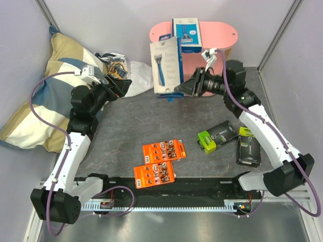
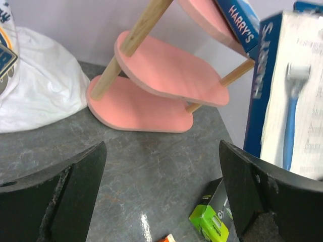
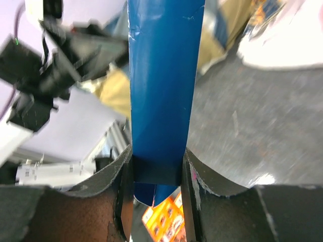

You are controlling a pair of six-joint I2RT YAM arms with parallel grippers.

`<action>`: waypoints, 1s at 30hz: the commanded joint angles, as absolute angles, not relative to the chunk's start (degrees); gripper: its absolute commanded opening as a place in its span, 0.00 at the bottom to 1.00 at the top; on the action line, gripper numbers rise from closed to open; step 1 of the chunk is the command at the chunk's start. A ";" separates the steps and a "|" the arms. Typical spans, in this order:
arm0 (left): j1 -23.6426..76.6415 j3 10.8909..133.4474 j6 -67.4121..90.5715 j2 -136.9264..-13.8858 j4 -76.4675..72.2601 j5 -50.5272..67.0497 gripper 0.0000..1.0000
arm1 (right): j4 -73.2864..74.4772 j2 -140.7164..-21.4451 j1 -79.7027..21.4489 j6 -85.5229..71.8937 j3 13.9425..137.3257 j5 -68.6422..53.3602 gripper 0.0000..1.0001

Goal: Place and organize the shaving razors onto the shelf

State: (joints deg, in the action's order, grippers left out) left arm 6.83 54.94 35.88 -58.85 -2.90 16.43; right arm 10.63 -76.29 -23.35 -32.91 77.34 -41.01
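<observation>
My right gripper [image 1: 182, 86] is shut on the white razor box [image 1: 166, 65], holding it upright in the air in front of the pink shelf [image 1: 222, 30]. In the right wrist view the jaws [image 3: 157, 171] clamp the box's blue side [image 3: 161, 75]. A blue box [image 1: 185, 33] lies on the shelf's top board. Two orange cards [image 1: 164, 150] [image 1: 154, 175], a lime-green-and-black box [image 1: 218, 136] and a black box [image 1: 249, 146] lie on the table. My left gripper [image 1: 121, 85] is open near the white bag, with only bare table between its fingers [image 2: 161, 191]. Its camera sees the shelf's lower boards [image 2: 166, 70].
A white plastic bag [image 1: 133, 78] of small items lies left of the shelf, against a striped pillow [image 1: 45, 91] in the far left corner. Grey walls close off the back and sides.
</observation>
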 commanded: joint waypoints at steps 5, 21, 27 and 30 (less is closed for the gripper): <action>6.59 61.17 33.05 -66.08 -3.26 21.61 0.99 | 11.95 -84.97 -12.68 -35.41 101.14 -46.05 0.28; 6.68 69.87 31.64 -78.92 -0.35 29.71 0.99 | 10.29 -106.69 8.96 -52.20 130.87 -60.02 0.28; 6.77 70.58 31.38 -81.21 -0.35 30.76 0.99 | 9.23 -111.61 11.25 -54.23 130.34 -63.10 0.27; 6.77 71.10 31.20 -82.00 1.14 31.02 0.99 | 9.32 -113.11 11.43 -54.23 129.47 -63.11 0.27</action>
State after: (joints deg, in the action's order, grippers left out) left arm 6.83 67.81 33.80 -81.19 0.54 29.10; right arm 12.71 -112.75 11.81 -52.14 128.07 -59.96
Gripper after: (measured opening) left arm 0.990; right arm 0.432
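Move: The right hand, gripping the second razor box by its lower corner, is bound for the free right part of the top shelf, about 26 cm ahead and 15 cm to its right, roughly level with it. The first razor box lies on that shelf 25 cm straight ahead, 1 cm right; the middle shelf is 25 cm ahead, 4 cm right and some 18 cm lower. From the left hand the free spot is about 25 cm ahead and 41 cm right. Keeping its grip on the second box, the right hand swings some 20 cm forward and as far right towards the top shelf's free end, arching up about 15 cm before sinking 6, while it turns some 15 degrees clockwise and its fingertips tip up. The empty left hand, still wide open, eases forward about 6 cm, down and a little right, tipping downward and turning clockwise. ##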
